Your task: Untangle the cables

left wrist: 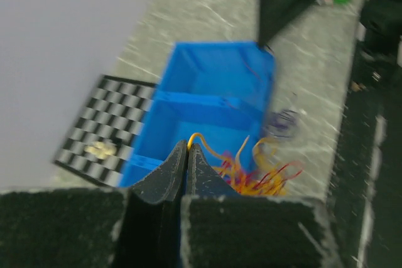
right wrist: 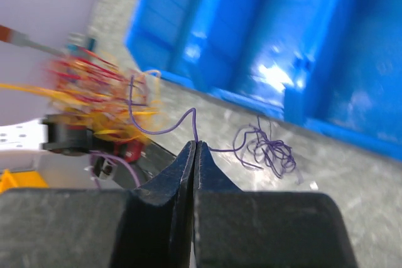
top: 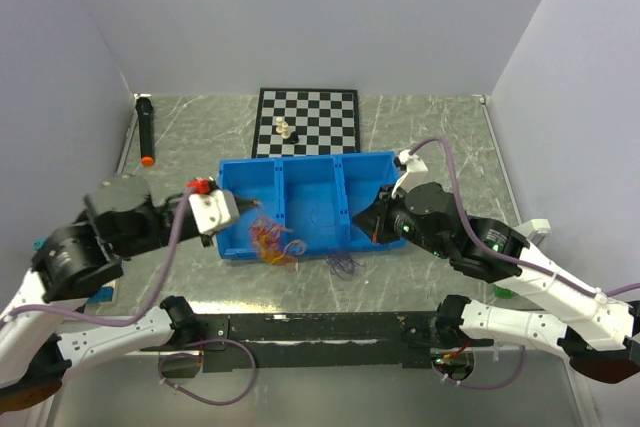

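The cables form a yellow-orange and red bunch (top: 272,240) at the blue bin's front edge, with a smaller dark purple tangle (top: 343,265) on the table to its right. My left gripper (left wrist: 188,145) is shut on one yellow-orange cable that curves back into the bunch (left wrist: 264,177). In the top view, the left gripper (top: 243,208) sits at the bin's left end. My right gripper (right wrist: 195,143) is shut on a purple cable. That cable runs left to the bunch (right wrist: 94,92) and right to the purple tangle (right wrist: 269,149). The right gripper (top: 360,220) hovers by the bin's right front.
A blue three-compartment bin (top: 300,172) stands mid-table. Behind it lies a chessboard (top: 320,112) with chess pieces (top: 284,129). A black marker with an orange tip (top: 146,132) lies at the back left. Grey walls close in on both sides.
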Motion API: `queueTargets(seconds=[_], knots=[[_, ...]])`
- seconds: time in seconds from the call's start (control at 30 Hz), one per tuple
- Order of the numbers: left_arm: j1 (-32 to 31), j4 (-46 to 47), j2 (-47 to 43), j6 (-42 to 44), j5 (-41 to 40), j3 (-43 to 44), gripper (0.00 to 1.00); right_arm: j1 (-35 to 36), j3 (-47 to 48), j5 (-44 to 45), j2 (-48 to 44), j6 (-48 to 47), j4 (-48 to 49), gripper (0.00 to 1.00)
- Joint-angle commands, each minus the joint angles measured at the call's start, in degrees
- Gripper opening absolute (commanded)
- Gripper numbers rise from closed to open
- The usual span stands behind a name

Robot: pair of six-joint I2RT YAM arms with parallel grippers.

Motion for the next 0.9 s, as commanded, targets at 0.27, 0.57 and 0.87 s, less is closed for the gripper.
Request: queueTargets(seconds=[0.27,0.57,0.87], knots=[[0.3,13.0,-3.4,-5.1,11.4,-22.6,0.01,0.6,10.3,-3.7,2.0,-6.9,7.9,0.00],[0.2,15.5,-1.4,0.1,15.7,-28.2,0.79,0.5,12.6,-5.3,3.9,-8.2,10.0,0.00],[0.2,25.8,0.4,0.1,9.1,-30.7,0.81,0.6,17.3,-7.6,4.3,-10.6,11.3,0.00]])
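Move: The left hand pinches an orange strand with the red-orange tangle dangling about 18 cm below it; the clear table it is heading for is some 9 cm right, 2 cm ahead and 39 cm down. Beyond that spot sits the blue bin, its middle 18 cm ahead and 10 cm right of the hand. From the right hand, shut on a purple strand, the red-orange tangle is 16 cm left and 2 cm back, and the purple bundle about 2 cm left and 21 cm below. The left fingers let go of the orange strand, opening most of the way as the hand finishes sinking about 16 cm and shifting some 6 cm right towards the table in front of the bin, fingertips dipping slightly. The right hand keeps its pinch on the purple strand and rises about 10 cm, drifting 3 cm left, its fingers tipping up around 15 degrees. ##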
